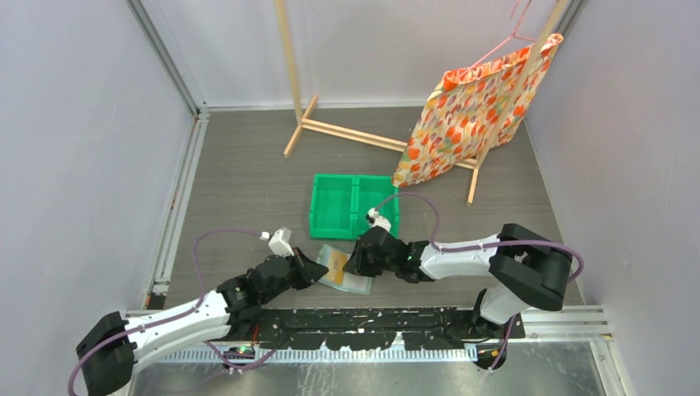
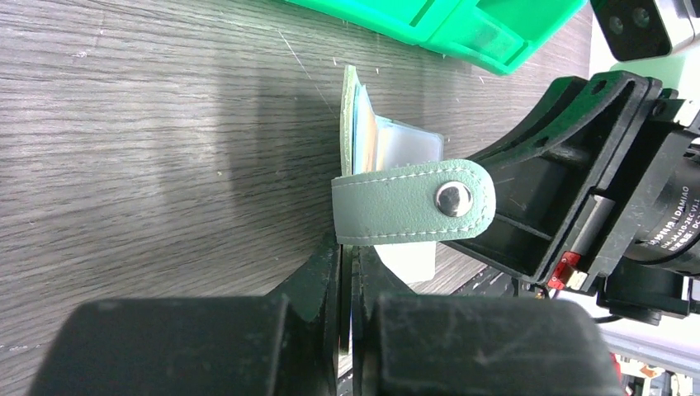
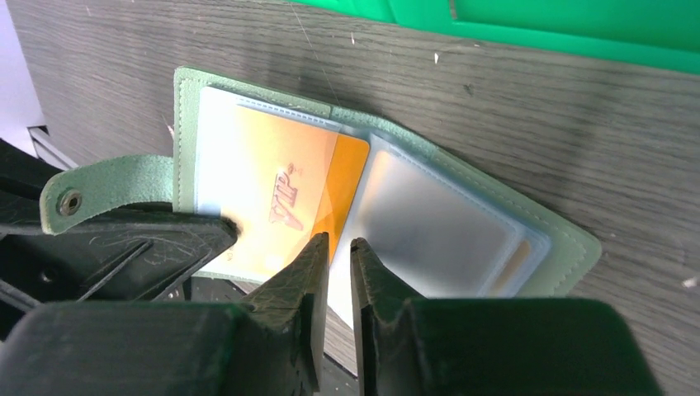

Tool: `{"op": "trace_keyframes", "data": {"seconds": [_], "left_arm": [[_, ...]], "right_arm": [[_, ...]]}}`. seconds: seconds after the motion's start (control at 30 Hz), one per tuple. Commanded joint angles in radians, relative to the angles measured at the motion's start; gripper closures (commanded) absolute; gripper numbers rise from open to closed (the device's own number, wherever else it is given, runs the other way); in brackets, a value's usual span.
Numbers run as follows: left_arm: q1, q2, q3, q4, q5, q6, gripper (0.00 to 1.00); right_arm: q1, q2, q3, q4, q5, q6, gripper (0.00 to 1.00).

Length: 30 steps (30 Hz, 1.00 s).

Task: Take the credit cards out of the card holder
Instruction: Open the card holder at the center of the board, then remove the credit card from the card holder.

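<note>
The card holder (image 1: 345,272) lies open on the table between my two grippers, grey-green outside with clear sleeves inside. My left gripper (image 1: 311,272) is shut on its left cover edge (image 2: 347,247), and the snap strap (image 2: 413,213) hangs across in front. An orange credit card (image 3: 272,186) marked "VIP" sits in the left sleeve, with one corner sticking out toward the fold. My right gripper (image 3: 339,246) is at the holder's near edge, right by that card's exposed edge. Its jaws stand a narrow gap apart and I see nothing held between them. Another card edge (image 3: 513,257) shows faintly in the right sleeves.
A green two-compartment bin (image 1: 353,205) stands just beyond the holder. A wooden rack (image 1: 347,132) with a flowered cloth bag (image 1: 470,115) on a hanger stands at the back. Walls close in on both sides.
</note>
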State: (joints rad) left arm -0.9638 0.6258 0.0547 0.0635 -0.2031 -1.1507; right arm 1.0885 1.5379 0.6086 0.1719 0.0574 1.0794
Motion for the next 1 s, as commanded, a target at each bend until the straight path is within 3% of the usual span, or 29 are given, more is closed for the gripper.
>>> {"op": "trace_keyframes", "data": {"seconds": [0.0, 0.2, 0.33, 0.53, 0.73, 0.97], "left_arm": [[0.011, -0.027, 0.017, 0.019, -0.004, -0.025, 0.99], [0.025, -0.175, 0.034, -0.095, -0.016, -0.091, 0.99], [0.025, -0.321, -0.002, -0.12, -0.008, -0.16, 1.0], [0.027, -0.601, -0.039, -0.278, -0.024, -0.21, 0.99], [0.027, -0.524, -0.023, -0.187, 0.013, -0.205, 0.99], [0.027, -0.549, -0.028, -0.166, 0.015, -0.215, 0.99]], "right_arm": [[-0.011, -0.087, -0.023, 0.0, 0.007, 0.04, 0.77], [-0.014, -0.265, -0.067, -0.001, 0.03, 0.094, 0.71], [-0.023, -0.357, -0.14, 0.095, 0.013, 0.144, 0.69], [-0.043, -0.366, -0.178, 0.231, -0.041, 0.149, 0.64], [-0.081, -0.282, -0.257, 0.552, -0.149, 0.225, 0.6], [-0.081, -0.301, -0.262, 0.58, -0.16, 0.214, 0.59]]}}
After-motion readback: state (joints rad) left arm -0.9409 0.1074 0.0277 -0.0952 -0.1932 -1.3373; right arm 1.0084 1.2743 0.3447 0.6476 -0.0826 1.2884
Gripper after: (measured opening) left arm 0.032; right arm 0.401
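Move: The open card holder lies with its middle about 5 cm to the right of the left hand and 2 cm below it; that hand already grips its left cover by the clasp. The right hand hovers almost over this middle, about 1 cm left of it and 2 cm above. From the right hand the yellow card is some 2 cm left and 1 cm ahead, the clear pocket about 3 cm right and level, and the green box about 15 cm ahead, 3 cm right. The card holder, still pinched by its left cover in the shut left fingers, is raised about 8 cm, after a brief peak slightly higher, while that wrist tilts some 25 degrees so its fingers point more level. The right hand climbs about 9.5 cm alongside it, levelling by 30 degrees and spreading its fingers a little wider by the fold between yellow card and clear pocket. ##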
